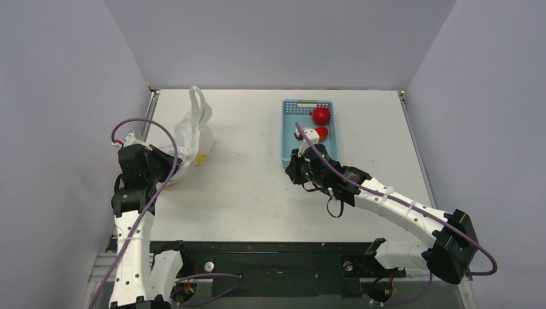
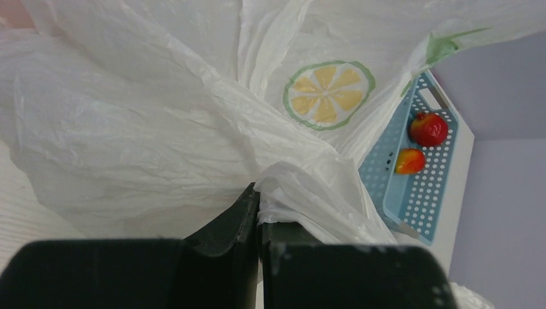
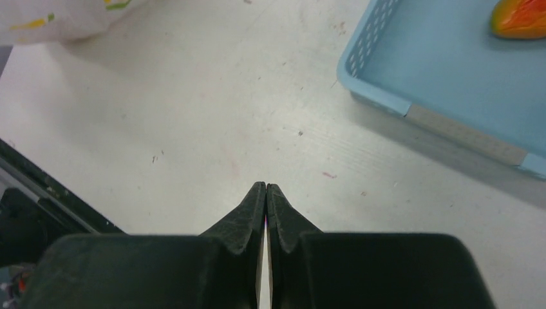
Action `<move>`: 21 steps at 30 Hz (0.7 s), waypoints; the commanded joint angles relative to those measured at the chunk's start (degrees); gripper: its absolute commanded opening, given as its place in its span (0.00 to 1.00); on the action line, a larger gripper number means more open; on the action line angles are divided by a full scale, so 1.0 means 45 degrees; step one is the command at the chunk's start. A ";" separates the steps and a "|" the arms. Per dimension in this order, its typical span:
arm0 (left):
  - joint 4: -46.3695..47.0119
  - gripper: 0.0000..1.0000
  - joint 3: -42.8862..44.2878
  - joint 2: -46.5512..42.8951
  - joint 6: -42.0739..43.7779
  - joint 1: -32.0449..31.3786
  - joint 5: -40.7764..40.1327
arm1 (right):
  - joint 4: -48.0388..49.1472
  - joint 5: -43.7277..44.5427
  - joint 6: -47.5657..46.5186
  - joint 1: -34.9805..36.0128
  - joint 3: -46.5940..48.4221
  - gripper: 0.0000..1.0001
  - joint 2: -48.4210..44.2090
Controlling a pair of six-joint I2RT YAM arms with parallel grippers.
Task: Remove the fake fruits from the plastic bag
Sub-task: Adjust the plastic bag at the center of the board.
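Note:
The plastic bag [image 1: 193, 138] lies crumpled at the left of the table, white and crinkly with a citrus-slice print and one loop handle standing up. My left gripper [image 1: 169, 163] is shut on a bunched fold of the bag [image 2: 161, 116], the film pinched between its fingertips [image 2: 259, 193]. The fake fruits are in the blue basket; none shows through the bag. My right gripper [image 1: 291, 169] is shut and empty, its tips [image 3: 266, 187] together over bare table just off the blue basket's near-left corner. A corner of the bag [image 3: 51, 16] shows far ahead of it.
A blue perforated basket [image 1: 293, 129] stands at centre-right and holds a round red apple [image 1: 320, 115] and a red-orange mango [image 1: 321, 132]. The left wrist view sees the basket [image 2: 399, 193], apple [image 2: 429, 129] and mango [image 2: 410, 161] past the bag. Grey walls enclose the table.

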 commanded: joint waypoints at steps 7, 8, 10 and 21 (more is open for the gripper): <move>-0.1100 0.00 -0.0329 -0.2442 -0.0234 0.0073 0.2096 | 0.0747 -0.0268 -0.0313 0.1871 0.1054 0.29 0.0772; -0.1292 0.00 -0.0464 -0.2580 -0.0249 0.0062 0.2363 | 0.0780 -0.0276 -0.0351 0.1944 0.1221 0.33 0.1023; -0.1740 0.00 -0.0600 -0.2880 -0.0401 -0.0009 0.2644 | 0.0794 -0.0268 -0.0387 0.1989 0.1722 0.44 0.1357; -0.2578 0.00 -0.1976 -0.3965 -0.0588 -0.0268 0.2566 | 0.2863 0.0485 0.0270 0.2149 0.3117 0.76 0.2661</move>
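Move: The bag is already pinched in the left fingers, its middle about 7 cm ahead, 3 cm right and 4 cm below the hand. The board's centre, where it is wanted, lies about 5 cm ahead, 30 cm to that hand's right and 18 cm below. From the right hand, the bag's middle is some 29 cm left and 10 cm ahead; the basket's middle is about 18 cm ahead, 6 cm right and 14 cm lower. Back and to the right, about 7 cm and 5 cm, the left hand draws the bag it keeps gripped, first rising slightly, then sinking, with a slight clockwise turn. Meanwhile the empty right hand moves some 8 cm left towards the bag, dipping back about 4 cm before coming forward again and rising, its shut fingers opening wide. ##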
